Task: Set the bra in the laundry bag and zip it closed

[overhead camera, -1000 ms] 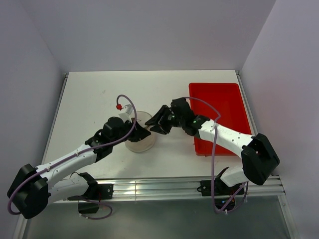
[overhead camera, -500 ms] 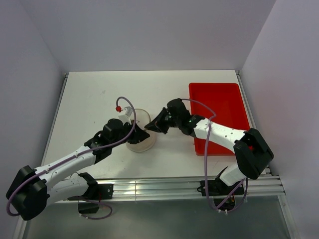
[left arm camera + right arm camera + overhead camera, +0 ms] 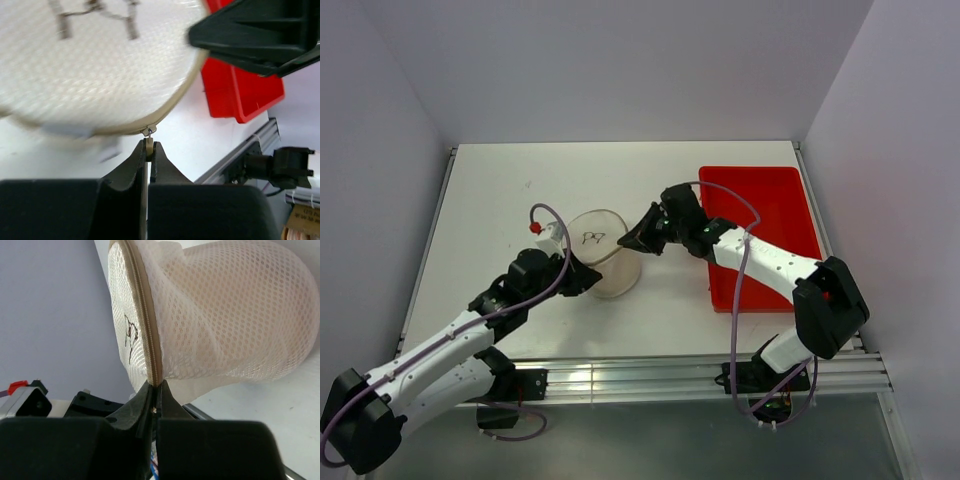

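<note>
The laundry bag point(image 3: 601, 257), an off-white round mesh pouch, lies tilted at mid-table with its printed face point(image 3: 591, 237) turned up. My left gripper point(image 3: 592, 283) is at its near edge, shut on the small cream zip pull point(image 3: 148, 144). From the right, my right gripper point(image 3: 629, 243) is shut on the bag's beige zip seam point(image 3: 148, 335). In the right wrist view the mesh body point(image 3: 235, 315) bulges and looks peach-tinted. The bra itself is hidden.
A red rectangular tray point(image 3: 775, 205) sits at the right side of the table, under my right forearm, and shows as the red tray point(image 3: 242, 95) in the left wrist view. An aluminium rail point(image 3: 640, 375) runs along the near table edge.
The right gripper has closed on the bag's zip seam. The left arm has drawn back toward the near left with the pull, and the bag has tipped so its printed face shows.
</note>
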Tool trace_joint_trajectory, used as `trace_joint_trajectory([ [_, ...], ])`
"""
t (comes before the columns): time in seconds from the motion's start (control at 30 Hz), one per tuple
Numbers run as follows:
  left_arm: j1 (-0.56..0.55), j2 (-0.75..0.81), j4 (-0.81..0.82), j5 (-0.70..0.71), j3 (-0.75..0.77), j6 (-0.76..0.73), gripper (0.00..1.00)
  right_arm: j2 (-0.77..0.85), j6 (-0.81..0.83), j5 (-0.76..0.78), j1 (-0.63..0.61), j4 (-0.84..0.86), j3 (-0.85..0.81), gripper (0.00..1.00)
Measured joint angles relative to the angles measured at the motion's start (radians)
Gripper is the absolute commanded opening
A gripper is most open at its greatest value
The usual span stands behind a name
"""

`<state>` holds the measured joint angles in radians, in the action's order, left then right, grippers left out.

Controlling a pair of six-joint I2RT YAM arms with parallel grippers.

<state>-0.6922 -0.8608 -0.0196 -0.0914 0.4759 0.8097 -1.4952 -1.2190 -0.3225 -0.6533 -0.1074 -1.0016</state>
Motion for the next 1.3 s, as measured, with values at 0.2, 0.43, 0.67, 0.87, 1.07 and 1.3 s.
trace_joint_trajectory([
  [0.2, 0.081, 0.051, -0.041, -0.014, -0.034, 0.0, 0.0, 0.0, 0.111, 0.001, 0.029, -0.076, -0.069, 0.0],
  [0.43, 0.165, 0.058, -0.041, -0.072, -0.042, -0.001, 0.0, -0.026, 0.246, -0.014, 0.032, -0.156, -0.161, 0.0],
  [0.67, 0.209, 0.021, -0.019, -0.101, -0.042, 0.005, 0.0, -0.039, 0.355, -0.043, 0.032, -0.212, -0.202, 0.0],
  [0.87, 0.225, -0.001, -0.003, -0.114, -0.041, 0.021, 0.0, -0.039, 0.406, -0.068, 0.048, -0.224, -0.203, 0.0],
  [1.07, 0.238, -0.013, -0.003, -0.122, -0.024, 0.024, 0.0, -0.039, 0.435, -0.092, 0.065, -0.229, -0.205, 0.0],
  [1.3, 0.255, -0.026, -0.005, -0.122, -0.008, 0.024, 0.0, -0.039, 0.456, -0.105, 0.069, -0.239, -0.22, 0.0],
])
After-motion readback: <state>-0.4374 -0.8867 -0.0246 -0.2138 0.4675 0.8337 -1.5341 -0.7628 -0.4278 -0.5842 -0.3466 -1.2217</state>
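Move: The left hand already holds the zip pull; the white tab on the laundry bag's zip lies about 5 cm to its left and 3 cm ahead, near its height. The bag rim in the right fingers is about 9 cm ahead and 5 cm right of the left hand. The embroidered motif sits some 11 cm ahead and 2 cm left of the left hand. From the right hand, the white tab is roughly 6 cm back and 10 cm left. Still pinching the zip pull, the left hand draws the slider along the zip towards the white tab, going about 4.5 cm left, mostly early on, and 3.5 cm forward, turning slightly counter-clockwise. The right hand keeps its pinch on the rim as a counter-hold, lifting 2.5 cm and easing a little right and forward while rolling some 20 degrees about its fingers' line. ##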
